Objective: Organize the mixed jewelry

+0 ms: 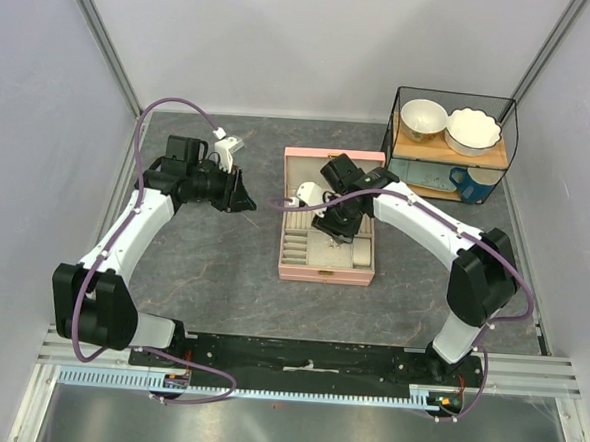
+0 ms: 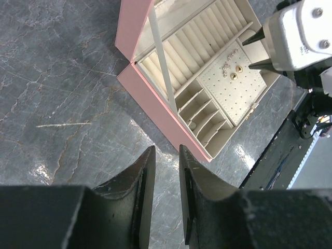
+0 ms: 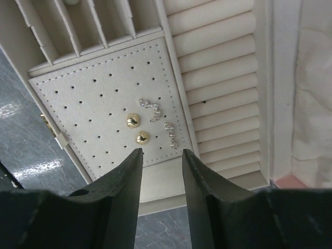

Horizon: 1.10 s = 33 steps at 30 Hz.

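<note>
The pink jewelry box (image 1: 327, 275) lies open mid-table. On its perforated cream pad sit the mixed jewelry pieces: two gold studs (image 3: 133, 121) (image 3: 142, 137) and two sparkly silver pieces (image 3: 150, 108) (image 3: 171, 134). My right gripper (image 3: 162, 151) hovers above the pad's far edge, open, with nothing between its fingers. In the top view it hangs over the box's right half (image 1: 336, 234). My left gripper (image 2: 167, 148) is over bare table left of the box, its jaws a narrow gap apart and empty. The studs (image 2: 236, 72) also show in the left wrist view.
Ring rolls (image 3: 218, 67) and slotted compartments (image 2: 202, 111) fill the remainder of the box. A wire rack (image 1: 395, 137) at the back right holds two white bowls (image 1: 422, 119) and a blue mug (image 1: 473, 182). A black rail (image 1: 306, 362) runs along the near edge.
</note>
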{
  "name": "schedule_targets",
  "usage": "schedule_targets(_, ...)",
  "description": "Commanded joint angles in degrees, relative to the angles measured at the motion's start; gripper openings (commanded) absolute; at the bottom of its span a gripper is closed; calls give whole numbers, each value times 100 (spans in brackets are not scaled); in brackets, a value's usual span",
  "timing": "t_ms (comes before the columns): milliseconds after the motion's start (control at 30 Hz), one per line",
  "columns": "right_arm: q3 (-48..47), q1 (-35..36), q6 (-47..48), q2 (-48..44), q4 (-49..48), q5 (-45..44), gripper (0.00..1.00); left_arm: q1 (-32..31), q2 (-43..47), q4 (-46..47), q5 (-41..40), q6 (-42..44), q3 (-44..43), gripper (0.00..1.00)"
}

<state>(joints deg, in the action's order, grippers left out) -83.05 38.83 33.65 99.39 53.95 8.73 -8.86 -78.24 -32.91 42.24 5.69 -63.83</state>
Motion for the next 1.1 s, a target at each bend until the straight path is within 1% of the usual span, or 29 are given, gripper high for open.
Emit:
schedule_targets(0,-405,-16,-191,-280,-52,-301,45,-28,221,179,83,318,2,32)
schedule_targets(67,-484,-16,-280,-438,-130,-477,45,-28,308,293,-5,310,125,32)
schedule_targets(233,-345,-86,-639,-964,-700,-1127,50,-19,529,714,-698,520,231,37)
schedule_targets(267,-292,-138,-666,-1053,-780,-1180,52,-10,537,759,-804,547,214,37)
schedule_targets(300,-239,-278,-719,-1245,-903,-1224,57,-19,546,820,-1031,573,144,43)
schedule_targets(333,-143,-358,-824,-1334,-1122,-1294,60,-2,546,925,-1147,573,108,45)
schedule_targets(467,-19,-806,-1079,-1809,-1484,-1497,70,69,555,1136,-1376,337,-85,49)
schedule_targets(533,69,-1140,-1211,-2125,-1729,-1576,77,174,581,1242,-1525,100,-156,57)
schedule_targets(567,104,-1254,-1342,-2213,-1817,-1620,79,218,599,1391,-1569,-128,-164,60)
schedule_targets(600,130,-1507,-1387,-2310,-1879,-1620,81,271,590,1462,-1630,-226,-182,66)
schedule_targets(633,192,-1623,-1457,-2450,-2036,-1707,83,367,608,1523,-1648,-314,-182,69)
schedule_targets(667,201,-1746,-1527,-2503,-2090,-1769,85,411,617,1637,-1666,-462,-182,72)
schedule_targets(700,201,-1965,-1641,-2539,-2125,-1804,88,464,617,1690,-1779,-516,-191,81)
schedule_targets(767,192,-2177,-1808,-2557,-2231,-1901,94,561,591,1770,-1947,-849,-208,87)
schedule_targets(800,175,-2413,-1948,-2565,-2266,-1893,97,596,564,1787,-2061,-920,-269,91)
schedule_targets(867,218,-2625,-2107,-2618,-2433,-1884,98,684,494,1788,-2114,-1000,-322,95)
schedule_targets(900,219,-2852,-2186,-2662,-2494,-1867,98,702,494,1840,-2228,-1017,-331,96)
schedule_targets(967,210,-3091,-2424,-2697,-2670,-1805,98,728,476,1875,-2343,-1044,-332,96)
schedule_targets(1000,192,-3301,-2485,-2689,-2697,-1770,98,737,476,1884,-2326,-1018,-358,97)
schedule_targets(1067,96,-3460,-2644,-2627,-2741,-1726,98,737,450,1919,-2142,-948,-410,97)
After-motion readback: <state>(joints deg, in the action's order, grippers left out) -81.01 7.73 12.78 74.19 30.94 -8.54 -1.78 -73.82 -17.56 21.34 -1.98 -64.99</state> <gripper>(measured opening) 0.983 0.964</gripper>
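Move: Both hands are empty. The earrings on the jewelry box's pad lie about 3 cm below the right hand, 2 cm to its left and 1 cm back; the ring rolls are 6 cm ahead and 4 cm left, the bowl rack about 28 cm ahead and 30 cm right. From the left hand the earrings lie some 24 cm right, 3 cm back and 11 cm below. The right hand climbs clear of the pad, then swings right and forward towards the bowl rack, ending about 20 cm higher and as far right, with the fingers tipping up from straight down, turning clockwise and opening wide. The left hand also withdraws from the box, forward, left and up about 13 cm, turning some 30 degrees counter-clockwise while its fingers open wide. ##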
